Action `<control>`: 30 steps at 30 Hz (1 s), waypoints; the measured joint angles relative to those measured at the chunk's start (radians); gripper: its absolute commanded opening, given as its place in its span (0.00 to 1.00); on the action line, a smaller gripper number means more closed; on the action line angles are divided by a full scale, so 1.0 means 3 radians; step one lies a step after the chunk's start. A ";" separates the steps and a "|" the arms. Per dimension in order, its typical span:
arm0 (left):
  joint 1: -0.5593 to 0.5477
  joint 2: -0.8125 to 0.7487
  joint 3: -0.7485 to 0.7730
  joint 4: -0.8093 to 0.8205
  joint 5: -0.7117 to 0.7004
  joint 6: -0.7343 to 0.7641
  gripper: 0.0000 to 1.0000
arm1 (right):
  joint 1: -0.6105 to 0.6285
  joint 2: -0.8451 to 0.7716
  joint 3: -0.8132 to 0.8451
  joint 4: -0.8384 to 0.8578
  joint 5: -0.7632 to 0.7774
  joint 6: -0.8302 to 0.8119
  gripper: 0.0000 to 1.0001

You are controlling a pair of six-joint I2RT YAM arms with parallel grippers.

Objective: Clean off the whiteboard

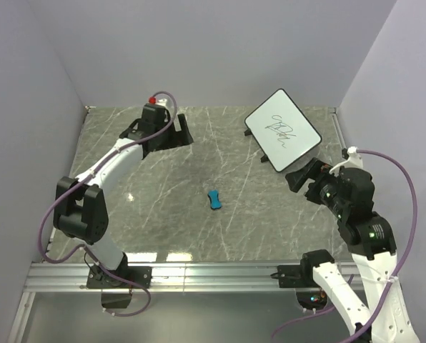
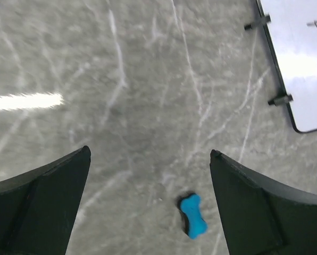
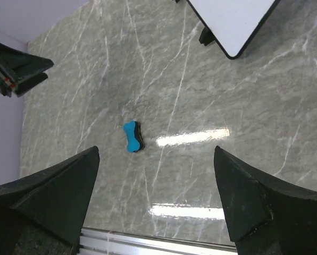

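The whiteboard (image 1: 283,130) lies at the back right of the table, turned at an angle, with a black scribble on it. Its edge shows in the left wrist view (image 2: 302,64) and its corner in the right wrist view (image 3: 233,21). The small blue bone-shaped eraser (image 1: 214,199) lies mid-table; it also shows in the left wrist view (image 2: 193,215) and the right wrist view (image 3: 132,137). My left gripper (image 1: 185,133) is open and empty at the back left. My right gripper (image 1: 302,177) is open and empty just in front of the whiteboard.
The table is grey marble (image 1: 199,229) with purple walls at the left, back and right. A metal rail (image 1: 213,271) runs along the near edge by the arm bases.
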 measured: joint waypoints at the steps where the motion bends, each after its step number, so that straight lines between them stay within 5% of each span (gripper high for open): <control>1: -0.0076 -0.0001 0.0001 -0.0033 0.0001 -0.0042 0.99 | 0.0000 -0.0033 0.0000 -0.0025 0.0011 -0.0008 0.95; 10: -0.0565 0.0470 0.0327 -0.0327 -0.0392 -0.0484 0.99 | 0.0000 -0.0256 0.0001 -0.0248 0.0041 -0.0020 0.95; 16: -0.1319 0.0830 0.0355 -0.0612 -0.0771 -0.0800 0.78 | 0.0000 -0.0369 0.0001 -0.0412 0.0131 -0.0036 0.95; 22: -0.1534 0.0866 0.0357 -0.0819 -0.0985 -0.1050 0.66 | 0.0000 -0.0459 0.0001 -0.0537 0.0215 -0.0057 0.95; 26: -0.1572 0.0879 0.0352 -0.0912 -0.1116 -0.1179 0.65 | 0.0000 -0.0474 0.0001 -0.0590 0.0256 -0.0090 0.95; 30: -0.1663 0.0884 0.0298 -0.0937 -0.1150 -0.1279 0.75 | 0.0000 -0.0473 0.0001 -0.0618 0.0275 -0.0125 0.95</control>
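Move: The eraser lies about 14 cm back and 14 cm to the right of the left hand, some 15 cm below its open fingers. The whiteboard's middle stands roughly 25 cm farther forward and 24 cm farther right than the eraser. From the right hand, the eraser is about 8 cm ahead, 20 cm to the left and 25 cm below. Towards the blue eraser the empty left hand swoops right, back and down, roughly 20 cm in all, easing off as it nears. Its fingertips tilt about 20 degrees further downward, and the fingers narrow to some two thirds open, touching nothing yet. The right hand, still open and empty, draws back about 5 cm, drifting slightly right. ##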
